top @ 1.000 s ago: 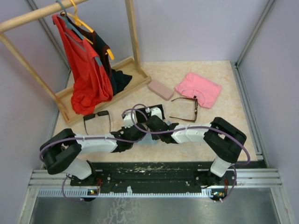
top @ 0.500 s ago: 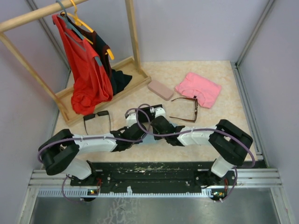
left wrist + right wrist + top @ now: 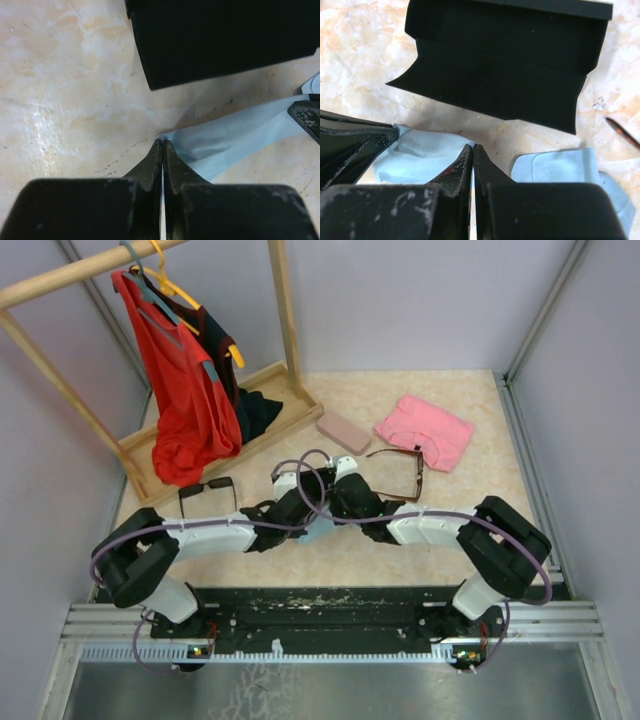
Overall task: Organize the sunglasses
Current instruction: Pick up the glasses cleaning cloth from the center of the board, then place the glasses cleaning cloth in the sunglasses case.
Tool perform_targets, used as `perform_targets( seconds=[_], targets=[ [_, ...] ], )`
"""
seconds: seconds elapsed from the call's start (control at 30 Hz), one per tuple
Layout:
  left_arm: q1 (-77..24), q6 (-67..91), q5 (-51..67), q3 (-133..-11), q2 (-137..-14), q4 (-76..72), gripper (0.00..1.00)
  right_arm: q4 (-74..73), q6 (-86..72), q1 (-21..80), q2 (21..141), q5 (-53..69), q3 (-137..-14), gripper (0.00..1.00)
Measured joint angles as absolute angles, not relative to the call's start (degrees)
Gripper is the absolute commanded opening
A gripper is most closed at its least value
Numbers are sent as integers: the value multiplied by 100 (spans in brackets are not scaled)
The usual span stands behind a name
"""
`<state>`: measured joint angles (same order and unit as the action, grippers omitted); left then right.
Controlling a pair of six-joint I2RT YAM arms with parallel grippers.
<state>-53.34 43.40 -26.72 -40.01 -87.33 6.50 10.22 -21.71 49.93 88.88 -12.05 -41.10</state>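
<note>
The reddish-brown sunglasses (image 3: 400, 475) lie open on the table right of centre; one thin arm tip shows in the right wrist view (image 3: 622, 132). The black sunglasses (image 3: 207, 495) lie at the left, near the rack base. Both grippers meet at the table's middle over a light-blue cloth (image 3: 318, 530). My left gripper (image 3: 163, 145) is shut on a corner of the cloth (image 3: 235, 137). My right gripper (image 3: 473, 149) is shut on the cloth's edge (image 3: 420, 150). An open black case (image 3: 505, 65) lies just beyond both grippers, and it also shows in the left wrist view (image 3: 220, 40).
A pink oblong case (image 3: 343, 432) and a folded pink cloth (image 3: 424, 430) lie at the back. A wooden clothes rack (image 3: 230, 415) with red and dark garments stands at the back left. A second light-blue piece (image 3: 560, 167) lies right of my right gripper.
Both grippers have moved away from the arm bases toward the table's back, staying close together and shut on the light-blue cloth. Both pairs of sunglasses have stayed put.
</note>
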Motion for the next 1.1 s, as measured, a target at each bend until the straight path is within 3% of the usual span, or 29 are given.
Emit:
perform_targets(
  seconds=[1.1],
  targets=[
    [-4521,3568,-2495,-5118,-8967,622,1,202,-1647,4119,9133,-545,-5070,0]
  ],
)
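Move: The open black box lies just beyond the light-blue cleaning cloth that both my hands already pinch. Its middle is about 11 cm ahead of my left hand, 5 cm to the right and 2 cm lower. From my right hand the box is some 8 cm ahead, 4 cm left and 5 cm below; the pink case lies roughly 20 cm ahead and 2 cm right, the brown sunglasses 10 cm ahead and 17 cm right. Keeping both pairs of fingers shut on the cloth, I carry it forward and up towards the near flap of the black box. My left hand goes about 7 cm forward while rising 5 cm, its fingertips tipping up slightly; my right advances 5 cm, drifting a little right, and rises before easing back down and slightly back. ##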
